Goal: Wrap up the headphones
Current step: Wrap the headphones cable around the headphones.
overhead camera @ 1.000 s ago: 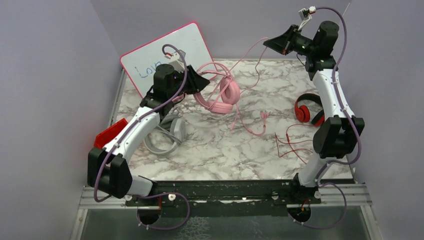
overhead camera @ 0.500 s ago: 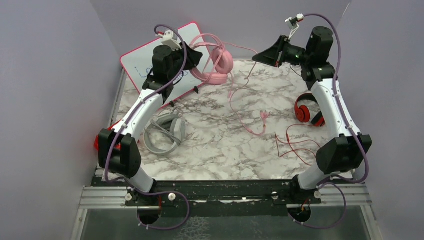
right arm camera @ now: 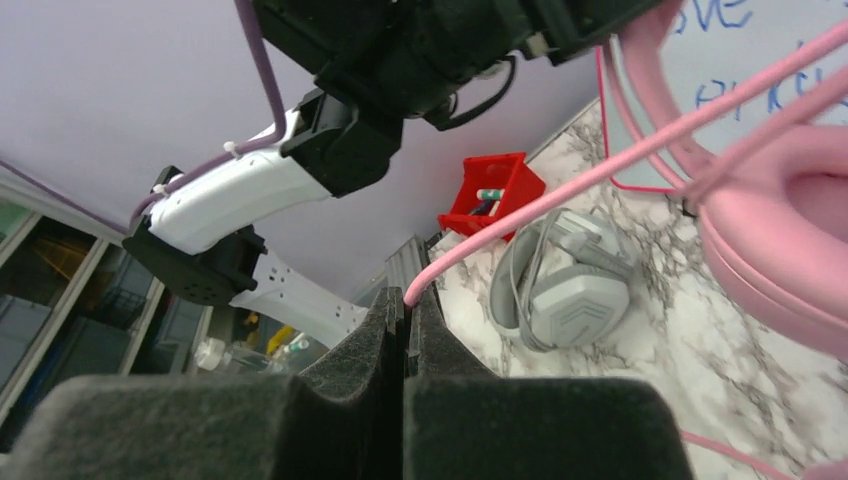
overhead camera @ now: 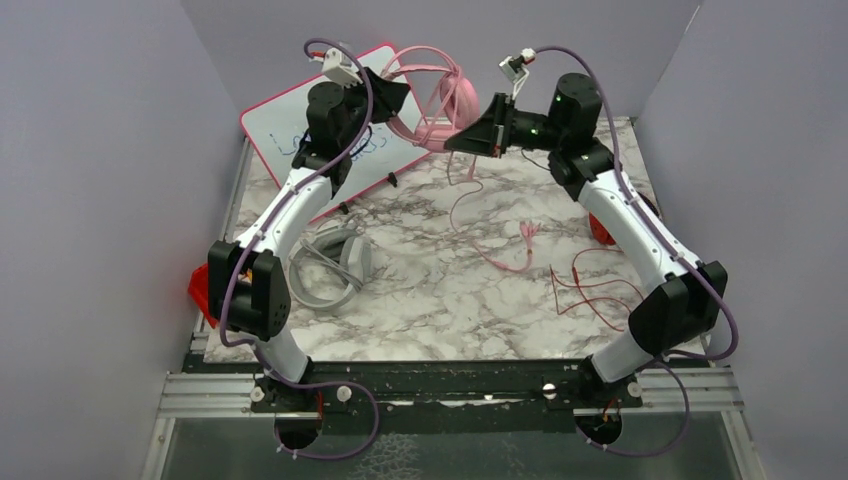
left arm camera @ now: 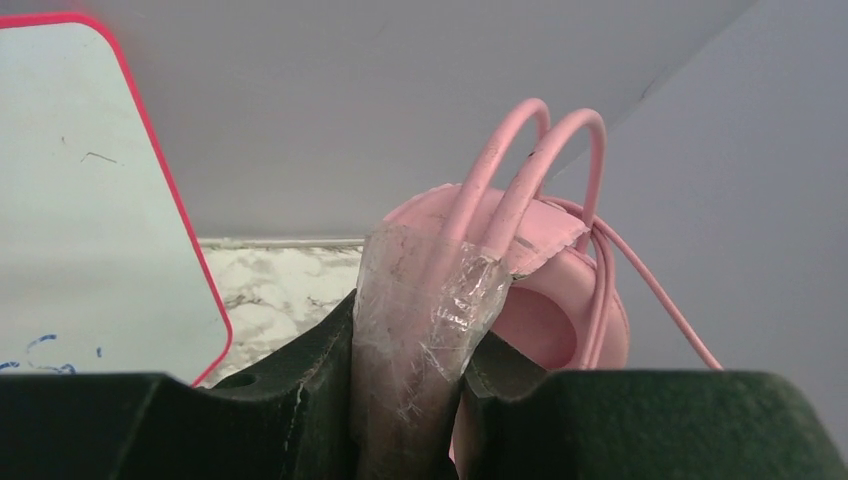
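The pink headphones [overhead camera: 442, 98] hang in the air at the back, with my left gripper [overhead camera: 397, 96] shut on their headband. In the left wrist view the jaws [left arm camera: 415, 345] clamp the tape-wrapped band, and a pink cup [left arm camera: 560, 320] shows behind. My right gripper [overhead camera: 468, 137] sits just right of the cups, shut on the pink cable [right arm camera: 520, 215], which runs taut from its tips [right arm camera: 408, 300] toward the cup [right arm camera: 790, 215]. The rest of the cable [overhead camera: 498, 252] trails down onto the table. The grey headphones [overhead camera: 330, 265] lie at left. The red pair [overhead camera: 601, 228] is mostly hidden behind my right arm.
A whiteboard [overhead camera: 295, 130] leans at the back left, right behind the left gripper. A red bin [overhead camera: 205, 285] sits at the left table edge. A thin red cable [overhead camera: 580, 285] sprawls at front right. Purple walls close in on three sides.
The left arm has lifted the pink headphones higher and toward the back wall. The right gripper has swung left with the cable, close to the cups.
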Robot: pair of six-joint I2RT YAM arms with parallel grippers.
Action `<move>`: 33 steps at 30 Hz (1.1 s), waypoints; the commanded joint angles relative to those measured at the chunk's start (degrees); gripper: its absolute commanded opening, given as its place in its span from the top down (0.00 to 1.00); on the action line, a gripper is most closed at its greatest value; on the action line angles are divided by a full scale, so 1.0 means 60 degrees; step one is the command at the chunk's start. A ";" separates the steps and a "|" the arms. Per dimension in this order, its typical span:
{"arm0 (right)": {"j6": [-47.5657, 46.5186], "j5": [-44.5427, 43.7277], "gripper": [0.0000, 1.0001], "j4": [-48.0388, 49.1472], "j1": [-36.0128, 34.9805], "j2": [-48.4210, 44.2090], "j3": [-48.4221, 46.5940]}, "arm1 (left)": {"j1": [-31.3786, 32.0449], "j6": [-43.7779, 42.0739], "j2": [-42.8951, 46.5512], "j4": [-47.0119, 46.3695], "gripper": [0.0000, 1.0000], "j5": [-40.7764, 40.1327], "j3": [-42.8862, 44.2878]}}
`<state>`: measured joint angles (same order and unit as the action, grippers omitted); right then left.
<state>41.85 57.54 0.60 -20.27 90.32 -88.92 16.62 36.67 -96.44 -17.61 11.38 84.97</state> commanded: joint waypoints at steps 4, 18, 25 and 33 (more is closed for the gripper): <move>0.0193 -0.2098 0.99 0.1063 -0.1480 -0.0144 -0.0392 | -0.0075 0.1519 0.0157 -0.2063 1.00 -0.0146 0.0497; -0.2693 -0.4654 0.92 -0.0789 -0.1892 0.0446 -0.1625 | -0.0372 0.5843 0.0762 -0.4257 1.00 0.0435 -0.0714; -0.2862 -0.4819 0.68 -0.1053 -0.2090 0.0052 -0.0936 | -0.0581 0.7658 0.0567 -0.5894 1.00 0.0580 -0.0792; -0.4173 -0.3952 0.29 -0.2371 -0.2085 -0.1227 0.0241 | -0.0931 0.7915 0.0476 -0.6011 1.00 0.0776 -0.0539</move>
<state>23.38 31.42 -8.45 -32.58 89.36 -90.80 12.45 78.87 -95.02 -46.09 15.14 78.30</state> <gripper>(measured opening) 0.654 0.310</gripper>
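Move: The left hand already grips the taped headband of the pink headphones, whose middle is some 8 cm to its right and 2 cm ahead, about level. From the right hand, pinching the pink cable, that middle lies roughly 11 cm ahead and 4 cm left. The grey headphones are about 20 cm back, 14 cm left and 35 cm below the left hand; the bundled cable end lies 18 cm right of the right hand, 2 cm ahead and 36 cm down. Upward by about 9 cm goes the left hand, easing a little back and left while rolling some 40 degrees left side down, its grip on the headband kept. The right hand first carries the pinched cable about 5 cm left, then rises slightly with its fingers swinging clockwise, and finally opens wide, lets go of the cable and sinks about 6 cm below the headphones. ##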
